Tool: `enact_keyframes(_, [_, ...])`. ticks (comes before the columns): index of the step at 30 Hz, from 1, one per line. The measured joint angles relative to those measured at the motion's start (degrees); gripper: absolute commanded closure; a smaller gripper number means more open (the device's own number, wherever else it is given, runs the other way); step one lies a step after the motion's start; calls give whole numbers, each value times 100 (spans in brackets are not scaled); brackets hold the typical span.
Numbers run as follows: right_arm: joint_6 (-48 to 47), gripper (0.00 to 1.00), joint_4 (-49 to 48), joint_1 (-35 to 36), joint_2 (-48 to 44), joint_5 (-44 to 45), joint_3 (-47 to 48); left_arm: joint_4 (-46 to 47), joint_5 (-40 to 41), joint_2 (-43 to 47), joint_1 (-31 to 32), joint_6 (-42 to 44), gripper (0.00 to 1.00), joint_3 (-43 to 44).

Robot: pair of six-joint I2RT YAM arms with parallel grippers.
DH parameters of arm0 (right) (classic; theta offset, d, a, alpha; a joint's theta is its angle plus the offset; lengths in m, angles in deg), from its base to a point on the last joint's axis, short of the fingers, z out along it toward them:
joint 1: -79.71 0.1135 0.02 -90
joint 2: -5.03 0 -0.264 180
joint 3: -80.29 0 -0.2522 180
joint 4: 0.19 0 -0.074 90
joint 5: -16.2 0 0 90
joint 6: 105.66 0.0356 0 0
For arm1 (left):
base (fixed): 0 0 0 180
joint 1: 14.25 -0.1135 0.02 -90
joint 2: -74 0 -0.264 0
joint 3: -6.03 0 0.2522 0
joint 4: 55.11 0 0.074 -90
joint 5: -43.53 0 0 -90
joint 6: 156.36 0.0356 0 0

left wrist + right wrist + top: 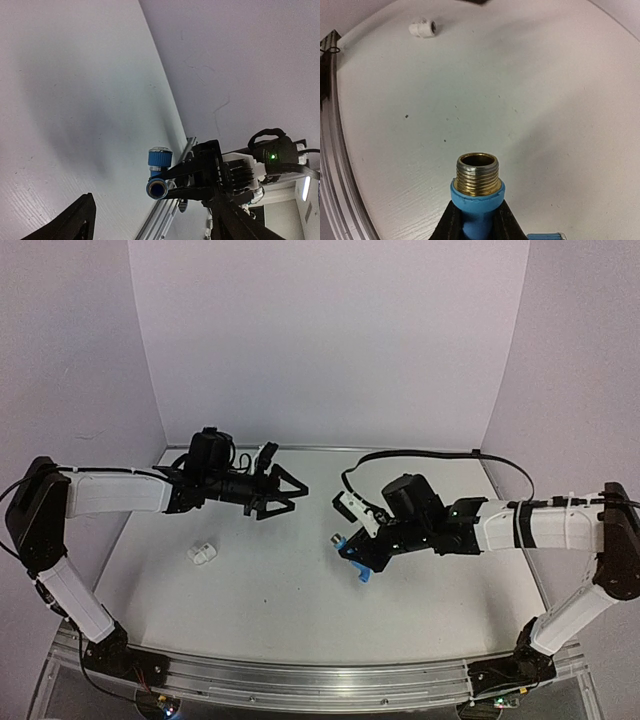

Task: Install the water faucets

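The light-blue faucet [360, 571] hangs a little above the white table right of centre, with my right gripper [352, 548] shut on it. In the right wrist view its blue body [476, 200] sits pinched between the black fingers [446, 226], brass threaded end [477, 175] pointing away. The left wrist view shows the same faucet [159, 172] from the front, its ribbed blue knob on top. The small white fitting [201, 553] lies loose on the table to the left, also seen as a white fitting [422, 27] far from the right gripper. My left gripper [283, 491] hovers open and empty at the back centre.
An aluminium rail [300, 680] runs along the near table edge, seen again as the rail [327, 150] at the left of the right wrist view. White walls close the back and both sides. A black cable [430, 453] arches in the air from my right gripper back to its arm.
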Motion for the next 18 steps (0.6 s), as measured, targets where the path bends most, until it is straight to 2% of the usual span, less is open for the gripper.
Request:
enact_keyframes(2, [-275,100,-177,33,-142,-267,83,684,-514,-96,22,-391,28,-111])
enact_keyframes(6, [-483,100,-404,76,-144,-411,122,1231,-964,-192,192,-741,37,-153])
enact_keyframes(9, [-505,100,-555,92,-144,-409,120,1410,-1128,-223,330,-846,44,-186])
enact_keyframes(12, [-522,100,-708,103,-146,-396,120,1523,-1244,-238,459,-896,44,-267])
enact_keyframes(15, [-522,100,-737,109,-146,-389,120,1611,-1355,-437,621,-903,51,-267])
enact_keyframes(18, [-525,100,-654,116,-151,-354,118,1628,-1351,-584,671,-909,52,-267])
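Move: The blue faucet, already gripped by the right hand with its brass thread uppermost, lies about 11 cm to the right of the left hand, some 7 cm nearer the bases and 8 cm lower. The white fitting is on the table about 20 cm left of the left hand, 6 cm farther out and 19 cm below. From the right hand, the left gripper is roughly 11 cm left, 6 cm ahead and 7 cm higher; the white fitting lies about 31 cm left, 12 cm ahead and 12 cm below. One left fingertip comes right up beside the faucet's brass mouth, though no touch can be made out: the left hand travels about 6.5 cm back and 5 cm right, rising slightly then sinking again, turning some 15 degrees clockwise while its fingers close from nearly wide to about half. The right hand keeps its grip and lifts the faucet about 4.5 cm, easing left, then stays there. ##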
